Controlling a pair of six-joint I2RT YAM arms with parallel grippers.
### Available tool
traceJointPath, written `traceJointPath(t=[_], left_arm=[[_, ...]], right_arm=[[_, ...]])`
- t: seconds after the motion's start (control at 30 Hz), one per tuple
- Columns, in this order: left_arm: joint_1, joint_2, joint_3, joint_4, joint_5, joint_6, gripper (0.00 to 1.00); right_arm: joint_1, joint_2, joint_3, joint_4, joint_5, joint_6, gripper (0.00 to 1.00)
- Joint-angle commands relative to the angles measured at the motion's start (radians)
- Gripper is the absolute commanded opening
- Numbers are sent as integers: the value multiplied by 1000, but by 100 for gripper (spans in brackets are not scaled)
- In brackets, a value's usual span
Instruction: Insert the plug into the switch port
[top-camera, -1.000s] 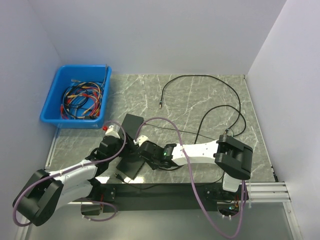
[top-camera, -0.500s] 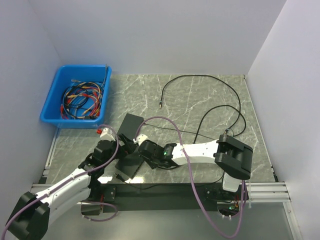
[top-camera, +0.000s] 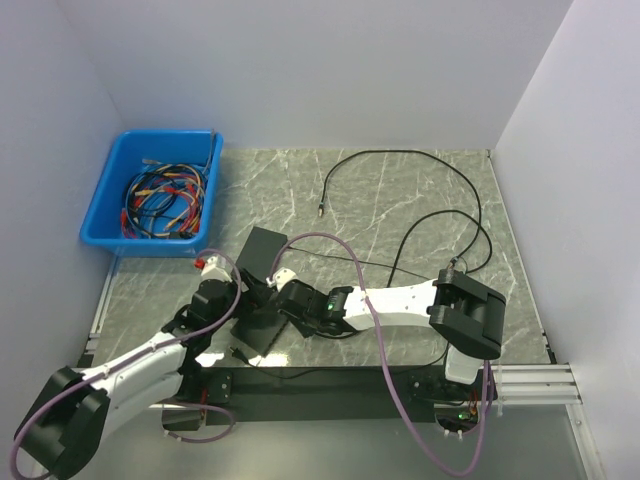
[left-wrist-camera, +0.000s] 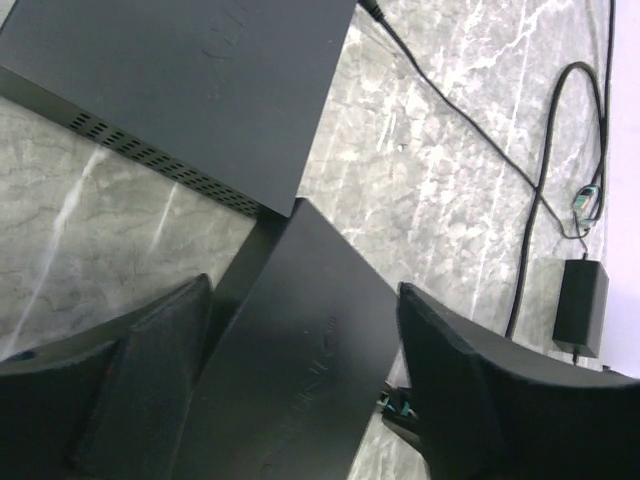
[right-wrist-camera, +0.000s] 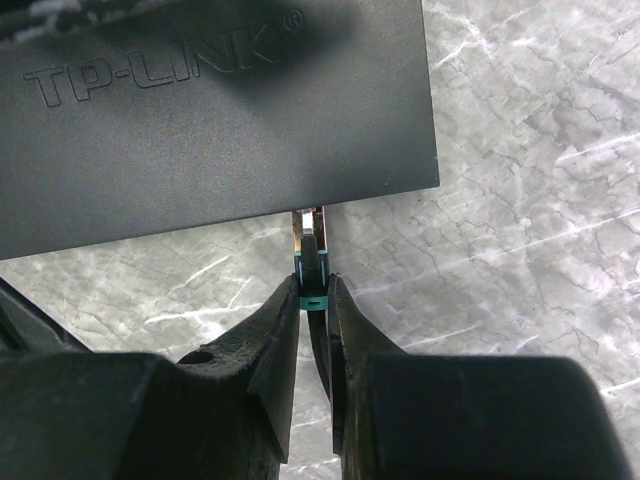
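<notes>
The black TP-LINK switch (right-wrist-camera: 220, 110) lies flat near the table's front edge (top-camera: 258, 335). My right gripper (right-wrist-camera: 315, 290) is shut on the plug (right-wrist-camera: 312, 262), a clear connector with a teal boot. The plug's tip sits right at the switch's port edge; how deep it sits is hidden. My left gripper (left-wrist-camera: 305, 290) straddles the switch (left-wrist-camera: 300, 340) with both jaws wide, and narrow gaps show on both sides. Past its right finger the teal plug (left-wrist-camera: 392, 404) peeks out. From above, the left gripper (top-camera: 245, 305) and right gripper (top-camera: 285, 298) face each other over the switch.
A second black box (top-camera: 265, 248) with vent holes (left-wrist-camera: 180, 80) lies just beyond the switch. A long black cable (top-camera: 400, 155) loops across the back of the table. A power adapter (left-wrist-camera: 582, 305) lies to the right. A blue bin (top-camera: 110, 185) of cables stands at the back left.
The left arm has drawn back a little toward the near edge, and its jaws now stand around the switch. The right gripper and plug have not moved.
</notes>
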Motion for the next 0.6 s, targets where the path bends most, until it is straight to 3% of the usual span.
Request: traceJointPath(t=[0.0,0.2,0.57], left_arm=[[-6,40,-20,94,39,2,78],[-6,121,-14,150,80,27,64],[-9,253,-54,302,134,47,56]], right_arm=[[-14,1,61,82,36,6,0],[-17,13,69,76,38,5,0],[-24,21,86,67,36,2,0]])
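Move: The switch lies under and behind the left hand, its middle about 4 cm back, level sideways and some 3 cm below, its long side slanting away to the front right. From the right hand, which already holds the plug at the switch's right-hand edge, that middle is about 6 cm left, 2 cm ahead and 1 cm lower. Counted from the left hand, the other black box is about 10 cm ahead and 1 cm left, and the power plug roughly 11 cm back and 6 cm left, both on the table. The left hand sinks about 1.5 cm and eases 1 cm forward over the front end of the switch, its wide-open fingers drawing in to a bit over half open, so that they come close about the casing, though a touch there can't be made out. The right hand keeps its pinch on the plug, the tip still in at the switch's edge, and gives slowly about half a centimetre to the right and slightly down, hardly turning. ##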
